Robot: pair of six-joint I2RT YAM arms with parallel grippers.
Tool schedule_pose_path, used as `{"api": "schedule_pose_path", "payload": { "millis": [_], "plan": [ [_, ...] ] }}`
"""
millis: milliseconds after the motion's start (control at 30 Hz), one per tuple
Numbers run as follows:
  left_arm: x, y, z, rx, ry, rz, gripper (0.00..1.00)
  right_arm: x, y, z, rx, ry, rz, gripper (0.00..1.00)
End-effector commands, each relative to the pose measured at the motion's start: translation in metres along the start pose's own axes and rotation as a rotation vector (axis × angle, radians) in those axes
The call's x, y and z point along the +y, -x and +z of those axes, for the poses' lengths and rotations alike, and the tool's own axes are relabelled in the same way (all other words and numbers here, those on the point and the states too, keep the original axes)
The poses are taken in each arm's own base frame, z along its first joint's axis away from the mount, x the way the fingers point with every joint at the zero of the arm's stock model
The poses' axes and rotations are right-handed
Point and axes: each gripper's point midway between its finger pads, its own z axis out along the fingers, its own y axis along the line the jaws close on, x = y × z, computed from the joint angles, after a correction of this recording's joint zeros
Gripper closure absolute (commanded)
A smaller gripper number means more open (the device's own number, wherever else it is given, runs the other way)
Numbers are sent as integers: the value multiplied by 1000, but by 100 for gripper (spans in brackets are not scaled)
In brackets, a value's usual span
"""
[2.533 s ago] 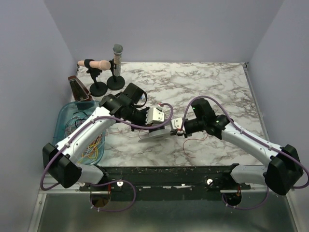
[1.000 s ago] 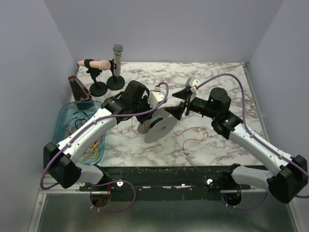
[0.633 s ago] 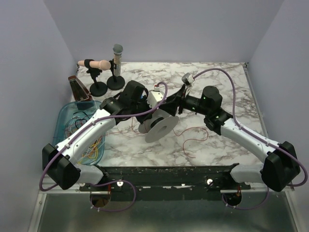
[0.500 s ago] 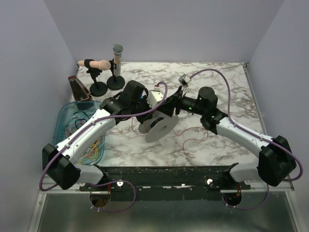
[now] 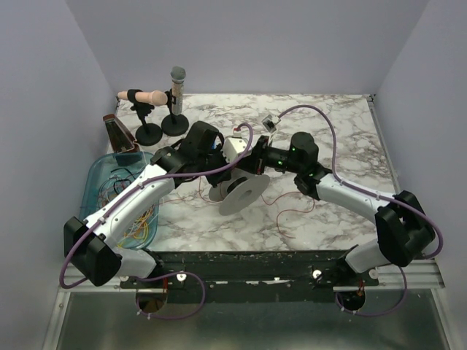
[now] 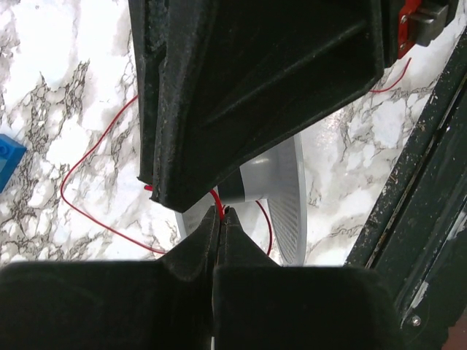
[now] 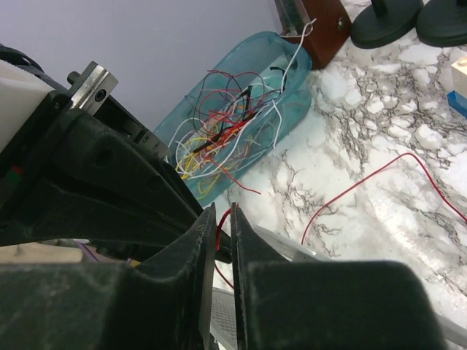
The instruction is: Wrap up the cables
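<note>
A thin red cable (image 5: pixel 293 211) loops over the marble right of the pale grey spool (image 5: pixel 239 195), which hangs tilted under the arms. In the left wrist view my left gripper (image 6: pixel 221 213) is shut on the red cable (image 6: pixel 216 200) just in front of the spool (image 6: pixel 283 191). My right gripper (image 7: pixel 223 213) meets it from the right. Its jaws stand a narrow gap apart, with the red cable (image 7: pixel 221 226) running between them and not pinched. From above, both grippers (image 5: pixel 246 168) crowd together over the spool. More coloured cables (image 7: pixel 226 127) lie tangled in the blue tray (image 5: pixel 95 179).
Two microphones on black stands (image 5: pixel 175 120) and a brown block (image 5: pixel 117 133) stand at the back left. The blue tray (image 7: pixel 292 58) lies along the left wall. A small blue and white brick (image 7: pixel 458 86) sits on the marble. The black front rail (image 5: pixel 255 262) borders the near edge.
My right gripper has swung left up to the left gripper, and its jaws have narrowed slightly to a slim gap around the red cable. The left gripper and spool barely moved.
</note>
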Motion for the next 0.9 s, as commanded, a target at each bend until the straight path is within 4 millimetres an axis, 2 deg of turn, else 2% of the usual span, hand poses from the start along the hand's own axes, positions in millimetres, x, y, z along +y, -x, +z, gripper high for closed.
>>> {"api": "schedule_pose_path", "payload": {
  "millis": [0, 67, 167, 233, 333, 367, 500, 600, 700, 867],
  "plan": [
    [0, 8, -5, -30, 2, 6, 100, 13, 1, 1, -17, 72, 16, 83],
    [0, 7, -5, -23, 7, 13, 100, 13, 0, -1, -20, 65, 20, 88],
    [2, 4, -5, -14, 15, 15, 100, 7, 1, -3, -27, 16, 35, 99],
    [4, 3, -7, -4, 26, 19, 99, -1, 1, -6, -37, -40, 56, 99],
    [4, 5, -16, 20, 36, 18, 73, -3, 5, -9, -82, -85, 90, 99],
    [2, 9, -22, 20, 28, 25, 58, -2, 6, -8, -97, -92, 89, 99],
    [-1, 26, -42, -10, 29, 63, 33, 4, 8, -4, -134, -137, 54, 99],
    [6, 25, -46, -1, 61, 130, 26, -2, 9, -9, -197, -184, 92, 99],
    [18, 15, -38, 27, 97, 169, 21, -9, 8, -17, -261, -248, 135, 99],
    [21, 15, -29, 0, 46, 260, 16, -15, 4, -15, -302, -330, 170, 99]
  ]
}}
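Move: My left hand already holds the red cable just above the upright spool, whose middle is about 9 cm below these fingers and 2 cm back. The cable's tip sticks out roughly 3 cm ahead and 2 cm above, already between my right fingers. From my right hand the spool's middle lies about 11 cm down and 5 cm back. The blue-and-white brick is some 13 cm ahead and 9 cm left of my left hand, on the table. I hand the cable over: my right fingers finish closing on its tip, and only then does my left hand let go, opening wide and lifting about 5 cm off the spool before easing left and slightly down. My right hand keeps the pinch, swings some 20 degrees clockwise and shifts a centimetre or so to the right and down. ##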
